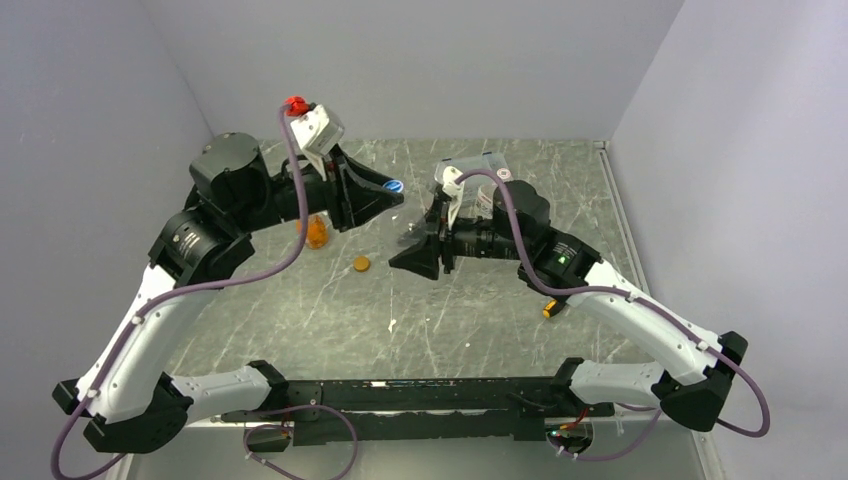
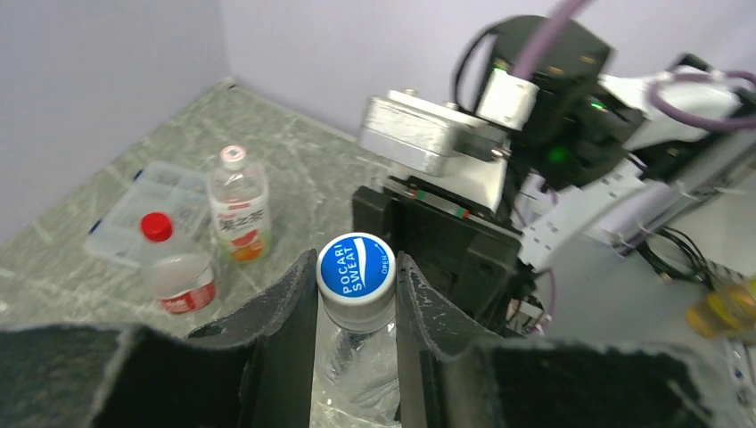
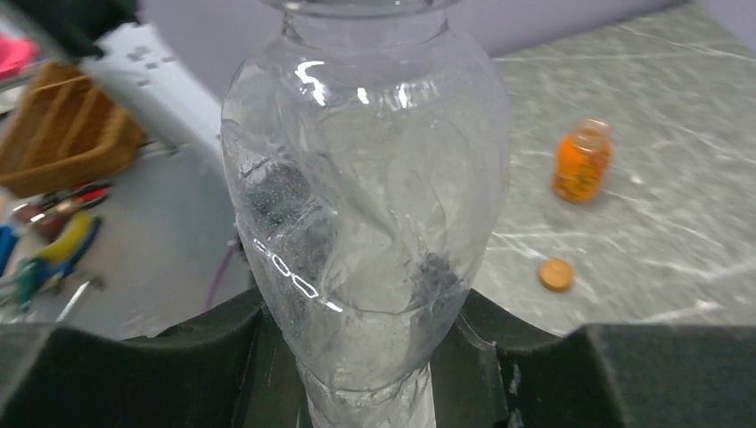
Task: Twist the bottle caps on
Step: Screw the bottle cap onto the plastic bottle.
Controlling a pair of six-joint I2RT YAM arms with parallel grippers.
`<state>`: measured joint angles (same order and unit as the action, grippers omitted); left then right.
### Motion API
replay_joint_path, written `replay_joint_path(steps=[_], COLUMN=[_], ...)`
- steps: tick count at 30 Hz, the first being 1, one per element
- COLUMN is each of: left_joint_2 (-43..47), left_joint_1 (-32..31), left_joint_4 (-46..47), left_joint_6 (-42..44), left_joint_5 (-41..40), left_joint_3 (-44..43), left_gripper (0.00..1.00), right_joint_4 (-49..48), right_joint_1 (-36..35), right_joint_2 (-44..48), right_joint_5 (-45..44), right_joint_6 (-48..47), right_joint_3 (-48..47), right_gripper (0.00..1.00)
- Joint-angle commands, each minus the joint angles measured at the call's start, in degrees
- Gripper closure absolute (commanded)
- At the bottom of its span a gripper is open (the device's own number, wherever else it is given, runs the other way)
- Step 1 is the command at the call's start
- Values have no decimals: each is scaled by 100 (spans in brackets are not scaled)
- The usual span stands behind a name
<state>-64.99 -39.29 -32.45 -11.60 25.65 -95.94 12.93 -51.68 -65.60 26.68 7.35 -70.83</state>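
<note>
My left gripper (image 2: 356, 283) is shut on a blue bottle cap (image 2: 356, 264) printed "Pocari Sweat", one finger pressed to each side of it. The cap sits on the neck of a clear crumpled bottle (image 3: 365, 196). My right gripper (image 3: 361, 312) is shut on that bottle's lower body. From above, the two grippers meet near the table's middle, blue cap (image 1: 396, 185) between them. A squat orange bottle (image 3: 579, 160) stands uncapped, with an orange cap (image 3: 555, 274) lying loose on the table near it.
A red-capped, red-labelled bottle (image 2: 178, 272) and a white-labelled bottle (image 2: 239, 214) with a whitish cap stand beside a flat clear compartment box (image 2: 134, 209) at the back. A small yellow-orange vial (image 1: 551, 308) lies near the right arm. Grey walls enclose the table.
</note>
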Motion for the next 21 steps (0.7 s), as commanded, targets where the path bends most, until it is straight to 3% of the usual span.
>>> replay_joint_path(steps=[1,7,13,16,18,21], left_joint_2=[100,206,130,125,187,348], left_joint_1=[18,29,27,27,28,33], left_joint_4=[-271,71,468,501,426,341], left_joint_6=[408,315,63,5,-5,39], left_joint_5=[1635,2826,3349,3223,2759,1982], left_joint_3=[1,82,133,97,56,13], left_gripper=[100,100,99,80,48,26], right_joint_4=[-1214,-2328,-3060,-2769,-2106,-1357], right_joint_1=[26,26,26,26,26,25], right_joint_2=[258,285,280,312,348,473], right_joint_5=[2371,3767,4228,4112,3823,3111], right_joint_6=[243,1071,1632,1430,1000,411], right_joint_3=[-205,-189,-167,-215,-306,-335], right_gripper=[88,88,89,89,89,88])
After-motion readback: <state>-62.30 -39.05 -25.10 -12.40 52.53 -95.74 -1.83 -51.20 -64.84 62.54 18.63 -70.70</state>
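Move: At the left fingertips the blue cap is already gripped on the mouth of the plastic bottle; the bottle's middle lies about 10 cm below this hand, some 2 cm back and 2 cm right. The red-capped bottle stands about 24 cm ahead, 8 cm right and 37 cm lower; the orange lid lies 13 cm ahead, 9 cm left and 47 cm down. From the right hand, still clasping the bottle, the blue cap is roughly 12 cm up, 2 cm ahead and 2 cm left. Swinging back towards the bases together, about 10 cm and rising some 4–5 cm, both hands counter-twist cap against bottle: the left, pinching the blue cap, turns nearly 30 degrees clockwise while the right keeps its grip and turns the bottle about 35 degrees counter-clockwise. Then, with the swing over, the left fingers open wide and let go of the cap. ##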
